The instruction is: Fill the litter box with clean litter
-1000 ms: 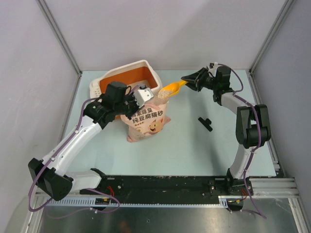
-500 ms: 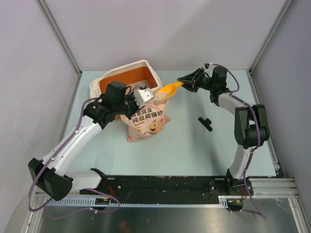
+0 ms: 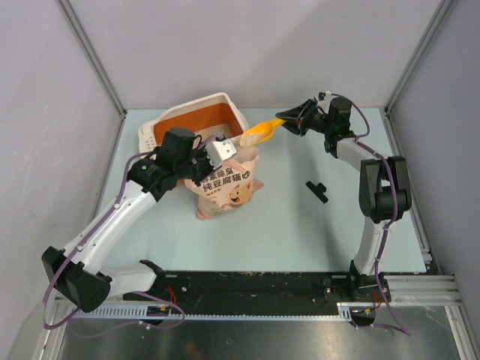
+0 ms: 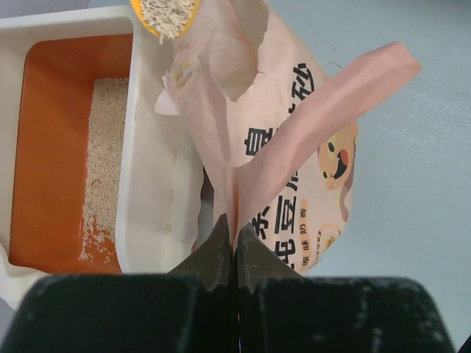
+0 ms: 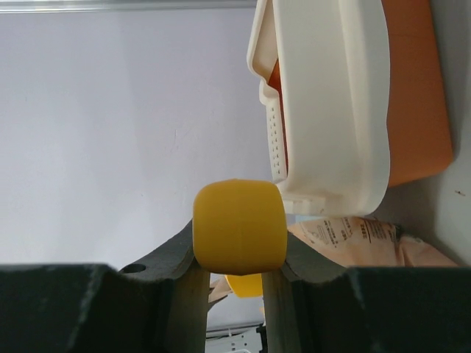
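Note:
The litter box (image 3: 196, 120) stands at the back left, cream outside and orange inside. A strip of clean litter (image 4: 103, 162) lies along its floor by the wall. The pink-beige bag (image 3: 225, 182) stands upright against the box's near side. My left gripper (image 4: 235, 225) is shut on the bag's top edge (image 4: 294, 140) and holds its mouth open. My right gripper (image 3: 289, 122) is shut on the handle (image 5: 239, 224) of the yellow scoop (image 3: 259, 133). The scoop's bowl, heaped with clean litter (image 4: 166, 10), hangs over the box's right rim beside the bag's mouth.
A small black part (image 3: 317, 191) lies on the table right of the bag. The cell's grey walls close in the back and both sides. The box's white rim (image 5: 331, 95) fills the upper right of the right wrist view.
My right gripper has kept the loaded scoop in nearly the same place, by the bag's mouth and the box's right rim. The left arm and the bag have stayed put.

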Robot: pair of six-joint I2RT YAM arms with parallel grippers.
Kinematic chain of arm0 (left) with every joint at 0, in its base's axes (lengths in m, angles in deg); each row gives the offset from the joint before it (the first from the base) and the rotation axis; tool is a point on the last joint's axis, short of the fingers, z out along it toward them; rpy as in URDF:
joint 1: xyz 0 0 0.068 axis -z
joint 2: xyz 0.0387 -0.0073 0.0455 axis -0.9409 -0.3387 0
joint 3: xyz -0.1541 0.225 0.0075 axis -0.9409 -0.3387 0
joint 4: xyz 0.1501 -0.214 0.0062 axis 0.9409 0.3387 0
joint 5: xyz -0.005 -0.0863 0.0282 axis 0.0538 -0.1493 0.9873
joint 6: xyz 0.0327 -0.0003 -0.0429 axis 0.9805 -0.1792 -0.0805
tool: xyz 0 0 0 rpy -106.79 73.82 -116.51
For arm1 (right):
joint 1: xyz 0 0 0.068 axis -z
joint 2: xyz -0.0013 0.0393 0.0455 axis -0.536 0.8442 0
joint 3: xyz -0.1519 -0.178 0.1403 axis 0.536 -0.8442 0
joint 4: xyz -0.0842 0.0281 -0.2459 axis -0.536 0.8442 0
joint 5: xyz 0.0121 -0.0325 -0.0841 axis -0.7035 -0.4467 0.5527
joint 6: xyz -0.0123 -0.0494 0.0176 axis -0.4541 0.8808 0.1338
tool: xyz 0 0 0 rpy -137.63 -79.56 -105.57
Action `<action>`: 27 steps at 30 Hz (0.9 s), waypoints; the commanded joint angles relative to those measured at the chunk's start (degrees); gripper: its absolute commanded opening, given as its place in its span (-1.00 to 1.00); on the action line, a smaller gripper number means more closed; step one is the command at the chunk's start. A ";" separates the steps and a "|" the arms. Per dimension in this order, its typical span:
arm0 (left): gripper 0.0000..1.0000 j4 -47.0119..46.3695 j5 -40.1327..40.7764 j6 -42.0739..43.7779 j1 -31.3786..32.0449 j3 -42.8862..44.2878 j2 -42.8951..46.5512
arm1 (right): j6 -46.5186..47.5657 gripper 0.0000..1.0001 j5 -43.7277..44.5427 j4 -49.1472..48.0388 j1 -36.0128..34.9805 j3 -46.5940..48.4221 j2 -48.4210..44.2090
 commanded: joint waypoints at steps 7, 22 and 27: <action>-1.00 3.52 0.42 1.75 0.50 -1.39 2.90 | -3.56 -1.00 5.57 -1.54 -5.36 17.64 9.14; -1.00 5.19 -2.21 2.27 1.12 -4.02 6.41 | 34.70 -1.00 25.43 14.55 -21.18 56.25 28.58; -1.00 5.10 -4.41 1.92 1.21 -6.66 9.22 | 52.22 -1.00 29.12 14.55 -23.47 61.79 30.51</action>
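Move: The litter box's middle is about 30 cm to the right hand's left, some 2 cm nearer the base and 16 cm below. The cat-litter bag stands about 18 cm back, 19 cm left and 15 cm lower than that hand. From the left hand, pinching the bag's top, the box's middle is roughly 17 cm ahead, 2 cm left and 17 cm down. Swinging some 22 cm left over the litter box, the right hand rolls its loaded scoop; left keeps the bag. ##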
